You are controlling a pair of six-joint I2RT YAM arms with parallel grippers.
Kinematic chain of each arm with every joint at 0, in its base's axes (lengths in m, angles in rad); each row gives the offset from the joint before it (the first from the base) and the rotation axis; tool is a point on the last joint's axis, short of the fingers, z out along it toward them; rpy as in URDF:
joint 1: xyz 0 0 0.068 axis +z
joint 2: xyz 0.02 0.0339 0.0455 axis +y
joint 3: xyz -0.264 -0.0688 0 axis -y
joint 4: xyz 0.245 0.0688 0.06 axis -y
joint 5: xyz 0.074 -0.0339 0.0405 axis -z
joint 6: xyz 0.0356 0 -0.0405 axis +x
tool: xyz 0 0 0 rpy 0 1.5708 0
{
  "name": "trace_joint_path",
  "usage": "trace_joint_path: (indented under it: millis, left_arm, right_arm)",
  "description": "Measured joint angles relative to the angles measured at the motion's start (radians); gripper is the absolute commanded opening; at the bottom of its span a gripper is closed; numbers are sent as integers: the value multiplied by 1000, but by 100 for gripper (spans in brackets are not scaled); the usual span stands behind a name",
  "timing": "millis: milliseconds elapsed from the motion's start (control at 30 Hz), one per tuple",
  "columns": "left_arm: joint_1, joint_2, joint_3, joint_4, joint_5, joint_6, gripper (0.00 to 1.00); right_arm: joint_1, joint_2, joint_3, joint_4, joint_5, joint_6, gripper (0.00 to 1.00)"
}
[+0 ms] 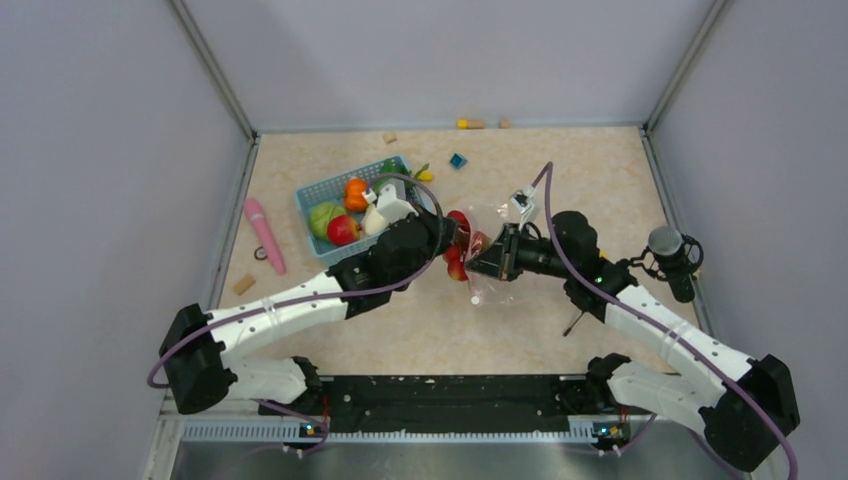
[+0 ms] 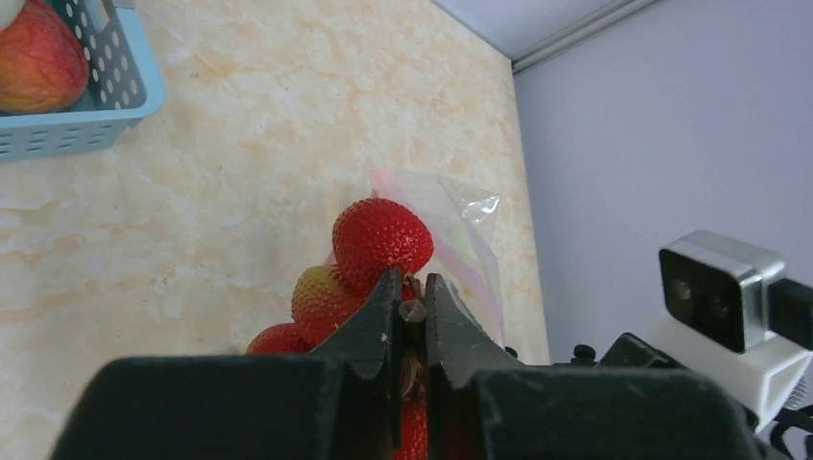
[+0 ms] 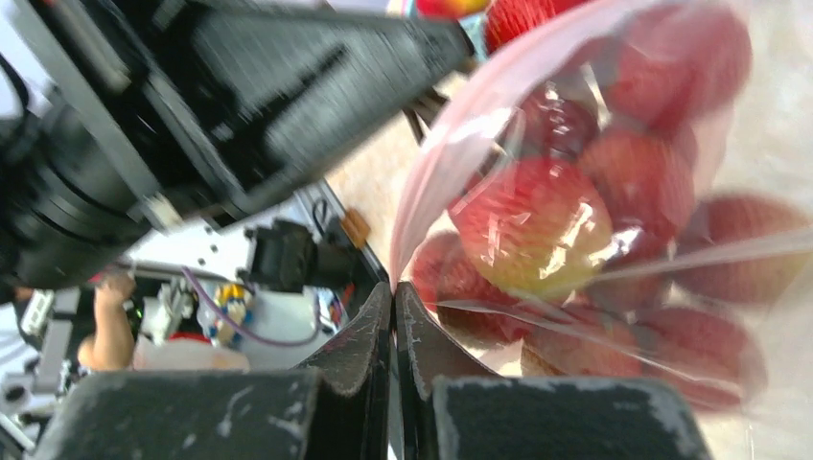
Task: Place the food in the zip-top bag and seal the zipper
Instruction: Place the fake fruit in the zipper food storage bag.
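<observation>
My left gripper [image 1: 447, 240] [image 2: 412, 287] is shut on the brown stem of a bunch of red-yellow lychees [image 1: 458, 245] [image 2: 382, 240], held above the table. Just right of it hangs the clear zip-top bag [image 1: 492, 290] [image 2: 465, 230]. My right gripper [image 1: 476, 265] [image 3: 393, 287] is shut on the bag's pink zipper [image 3: 451, 125] edge. In the right wrist view the lychees [image 3: 537, 220] show through the plastic; I cannot tell whether they are inside. More food lies in the blue basket [image 1: 310, 195]: an orange fruit [image 1: 355, 193], a green one [image 1: 325, 217], a red one [image 1: 343, 230] and a white radish [image 1: 375, 218].
A pink stick toy [image 1: 265, 235] lies left of the basket. A blue block [image 1: 457, 160] and a yellow piece [image 1: 425, 175] sit behind the bag, with small bits [image 1: 470, 124] at the back wall. A black knobbed device [image 1: 672, 250] stands at the right edge.
</observation>
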Motion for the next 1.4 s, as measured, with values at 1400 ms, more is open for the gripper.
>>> trace_joint_path:
  millis: [1400]
  left_arm:
    - [3,32,-17,109,260,-67,0]
  right_arm:
    - [109,-123,-266,463,250,-228,0]
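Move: My left hand, holding the strawberry bunch by its stems, has the bag mouth about 4 cm to its right, level ahead and some 4 cm lower. The basket is roughly 20 cm to its left, 8 cm farther out and 18 cm below; the blue block is about 21 cm ahead, 2 cm right and 20 cm below. From my right hand, pinching the bag rim, the bunch lies about 4 cm ahead, 2 cm left and 3 cm lower. With my right fingers still pinched on the bag rim, I draw it back about 3 cm and slightly down, then sweep it forward and up around the strawberries, rolling it some 25 degrees so its forward side rises. My left hand keeps its grip on the stems, lifts a little, then carries the bunch about 5 cm right and slightly back towards the bag mouth, swivelling clockwise at the end. ##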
